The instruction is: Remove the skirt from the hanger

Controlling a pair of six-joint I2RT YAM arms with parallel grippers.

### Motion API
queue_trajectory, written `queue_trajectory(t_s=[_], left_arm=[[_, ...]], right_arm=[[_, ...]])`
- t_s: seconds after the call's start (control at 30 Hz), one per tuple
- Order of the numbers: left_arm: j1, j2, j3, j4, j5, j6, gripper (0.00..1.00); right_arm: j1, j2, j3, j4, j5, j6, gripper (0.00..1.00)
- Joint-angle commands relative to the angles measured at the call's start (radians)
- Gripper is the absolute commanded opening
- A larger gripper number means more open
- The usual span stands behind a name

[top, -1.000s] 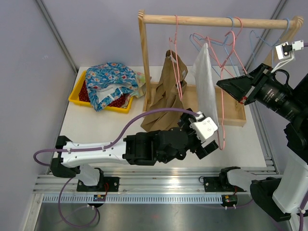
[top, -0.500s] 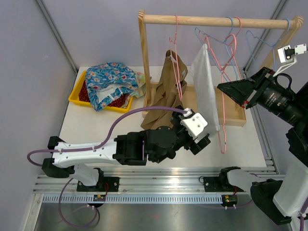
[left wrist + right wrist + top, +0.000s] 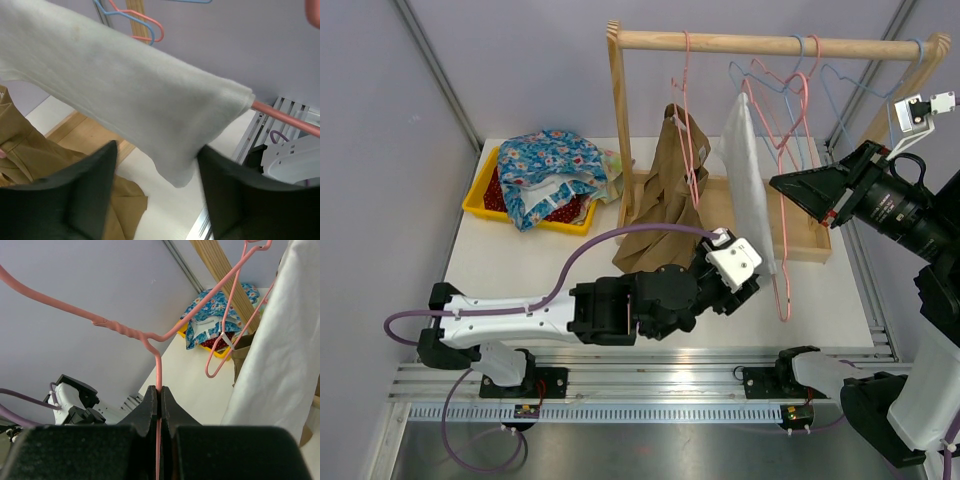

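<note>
A white skirt (image 3: pixel 748 190) hangs on a pink wire hanger (image 3: pixel 790 170) under the wooden rail (image 3: pixel 770 42). My right gripper (image 3: pixel 777 183) is shut on the hanger's wire (image 3: pixel 159 365), with the skirt (image 3: pixel 280 355) just to its left. My left gripper (image 3: pixel 750 285) is open below the skirt's lower corner. In the left wrist view the corner (image 3: pixel 175 165) dips between its two dark fingers (image 3: pixel 90 195), apart from the left one but against the right one. The hanger's bar (image 3: pixel 285 117) pokes out of the skirt's end.
A brown garment (image 3: pixel 660 200) hangs on another pink hanger (image 3: pixel 688 120) left of the skirt. Blue and pink empty hangers (image 3: pixel 840 80) hang on the rail at the right. A yellow bin (image 3: pixel 480 190) of floral clothes sits at the back left. The rack's wooden base (image 3: pixel 805 240) lies behind the skirt.
My left gripper drew back left and now sits slightly right again under the skirt's corner. My right gripper and the hanger shifted a little; the hangers on the rail swung.
</note>
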Motion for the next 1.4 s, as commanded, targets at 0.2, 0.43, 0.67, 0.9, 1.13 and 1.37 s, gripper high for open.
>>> queue_trajectory(t_s=[0.2, 0.43, 0.67, 0.9, 1.13, 1.37], left_arm=[[0.061, 0.000, -0.024, 0.185, -0.006, -0.024, 0.18], [0.075, -0.087, -0.160, 0.236, 0.004, -0.093, 0.00], [-0.001, -0.193, -0.481, 0.254, 0.019, -0.383, 0.00], [-0.199, -0.227, -0.671, 0.101, -0.156, -0.652, 0.00], [-0.325, -0.252, -0.671, -0.080, -0.278, -0.822, 0.00], [-0.389, -0.272, -0.668, -0.241, -0.338, -0.980, 0.00]], right_arm=[[0.003, -0.006, 0.021, 0.087, -0.071, 0.022, 0.00], [0.003, -0.009, -0.030, 0.103, -0.010, -0.004, 0.00], [0.003, 0.068, 0.097, 0.074, 0.066, -0.054, 0.00], [0.003, 0.143, 0.196, 0.063, 0.129, -0.090, 0.00], [0.003, 0.145, 0.076, 0.184, 0.168, -0.070, 0.00], [0.003, 0.233, 0.122, 0.221, 0.234, -0.100, 0.00]])
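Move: The near lower corner of the white skirt is almost between the left hand's open fingers, about 3 cm ahead, 2 cm to the right and 1 cm up; the khaki skirt hangs roughly 15 cm farther out, 15 cm to the left and 12 cm lower than that hand. From the right hand, shut on the pink hanger, that corner lies about 2 cm back, 3 cm left and 13 cm below, with the rack's bar some 18 cm straight ahead and 5 cm higher. The left hand slips about 3 cm forward onto the white skirt's near corner while its fingers shut and pinch the cloth, then draws it down some 22 cm, back towards the base and a little left, the wrist turning about 30 degrees so the fingers tip downwards. The right hand keeps its grip on the pink hanger, almost still while the left closes, then carries the hanger about 10 cm forward towards the rack's bar, turning slightly clockwise. ##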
